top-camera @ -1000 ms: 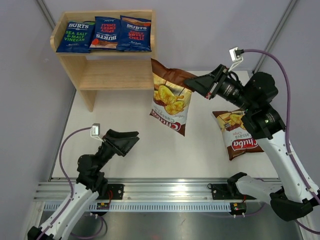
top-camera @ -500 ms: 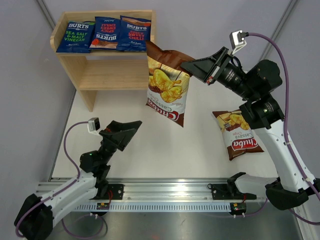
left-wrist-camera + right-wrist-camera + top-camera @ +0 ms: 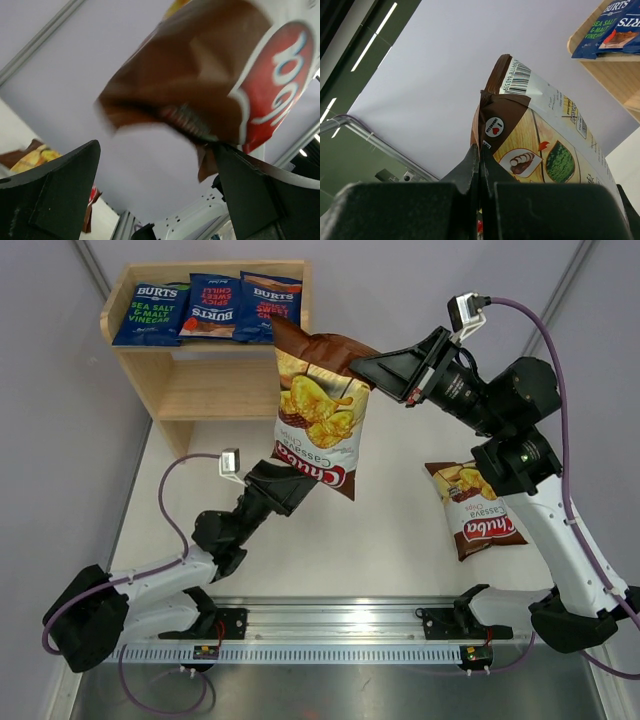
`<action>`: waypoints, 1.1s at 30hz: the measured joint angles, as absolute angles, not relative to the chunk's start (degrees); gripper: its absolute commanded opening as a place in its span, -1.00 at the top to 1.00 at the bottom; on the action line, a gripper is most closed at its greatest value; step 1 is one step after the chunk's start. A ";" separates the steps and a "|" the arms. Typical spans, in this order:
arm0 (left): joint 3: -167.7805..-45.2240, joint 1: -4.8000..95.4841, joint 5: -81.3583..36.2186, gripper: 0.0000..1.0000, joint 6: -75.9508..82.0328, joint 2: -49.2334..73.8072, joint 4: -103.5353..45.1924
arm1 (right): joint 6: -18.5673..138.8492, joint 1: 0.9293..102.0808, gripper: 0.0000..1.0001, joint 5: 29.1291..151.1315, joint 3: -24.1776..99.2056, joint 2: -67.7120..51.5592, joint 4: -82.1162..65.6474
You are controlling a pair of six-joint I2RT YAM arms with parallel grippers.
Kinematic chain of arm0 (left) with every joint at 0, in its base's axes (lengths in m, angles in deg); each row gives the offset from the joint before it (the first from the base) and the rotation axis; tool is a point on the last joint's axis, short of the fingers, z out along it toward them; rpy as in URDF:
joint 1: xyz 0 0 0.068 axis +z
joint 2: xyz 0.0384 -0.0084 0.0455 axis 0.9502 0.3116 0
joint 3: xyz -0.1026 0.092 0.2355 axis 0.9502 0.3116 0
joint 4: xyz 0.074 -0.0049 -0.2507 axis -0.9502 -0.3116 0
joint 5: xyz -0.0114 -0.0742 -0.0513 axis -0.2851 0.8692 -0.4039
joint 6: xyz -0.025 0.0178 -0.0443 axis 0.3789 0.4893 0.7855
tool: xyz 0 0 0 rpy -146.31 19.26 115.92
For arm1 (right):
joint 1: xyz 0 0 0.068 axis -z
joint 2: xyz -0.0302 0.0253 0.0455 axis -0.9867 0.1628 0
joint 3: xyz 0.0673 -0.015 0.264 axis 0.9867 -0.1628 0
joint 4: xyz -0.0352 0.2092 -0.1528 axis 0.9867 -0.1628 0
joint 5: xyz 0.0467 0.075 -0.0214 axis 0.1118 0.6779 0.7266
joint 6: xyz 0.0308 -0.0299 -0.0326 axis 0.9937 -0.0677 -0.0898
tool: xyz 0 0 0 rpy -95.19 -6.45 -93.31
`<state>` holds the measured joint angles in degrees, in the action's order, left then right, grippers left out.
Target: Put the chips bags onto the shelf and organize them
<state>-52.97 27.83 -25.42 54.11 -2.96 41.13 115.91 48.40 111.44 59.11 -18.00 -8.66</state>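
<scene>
My right gripper (image 3: 358,366) is shut on the top edge of a brown-and-white Chuba chips bag (image 3: 318,420), which hangs in the air just right of the shelf (image 3: 230,390). In the right wrist view the fingers (image 3: 472,165) pinch the bag (image 3: 545,145) at its seam. My left gripper (image 3: 300,485) stands open right under the hanging bag's lower end (image 3: 200,90), its fingers (image 3: 55,195) spread wide on either side. Three blue Burts bags (image 3: 205,308) lie side by side on the shelf's top tier. A second Chuba bag (image 3: 478,508) lies flat on the table at the right.
The shelf's lower tier (image 3: 235,388) holds nothing. The shelf stands at the table's back left, against the grey wall. The white table top (image 3: 400,540) stretches between the arms, and a metal rail (image 3: 330,620) runs along the near edge.
The right arm has carried the hanging bag left and up, toward the shelf. The left arm has swung up and right until its open gripper sits under the bag.
</scene>
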 measured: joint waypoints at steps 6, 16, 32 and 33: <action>-61.25 25.14 -23.21 -0.98 48.67 -0.86 41.76 | 118.32 48.36 1.00 111.46 57.91 -18.09 -4.85; -63.48 22.54 -21.38 -0.98 45.20 -0.51 41.15 | 121.33 48.36 1.00 111.61 55.64 -18.85 -1.07; -64.09 19.94 -20.88 -0.98 40.74 -11.15 40.10 | 128.85 47.64 1.00 109.06 47.94 -22.35 13.29; -64.07 19.94 -21.09 -0.98 40.72 -11.59 39.79 | 128.85 47.42 1.00 109.03 47.29 -22.57 13.75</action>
<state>-64.07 19.94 -21.09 40.72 -11.59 39.79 128.85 47.42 109.03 47.29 -22.57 13.75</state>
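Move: The cassava chips bag hangs from the right hand's shut fingers. Its middle lies about 10 cm below that hand and 6 cm left, hardly ahead. From the open left hand it is some 14 cm above, 4 cm ahead and 4 cm right. The nearest blue chips bag on the top shelf is about 30 cm ahead of the left hand and 8 cm left. The other cassava bag lies on the table about 7 cm ahead of the right hand, 28 cm to its right and far below. The right fingers keep their pinch on the bag's top corner while the left hand brings its wide-open fingers up to the lower end, one finger ending against the bottom edge. The left hand first rises about 6 cm, edging right, then draws back while still rising, its fingers tipping up some 20 degrees. The right hand eases back and up a few centimetres, fingertips tilting upward. ##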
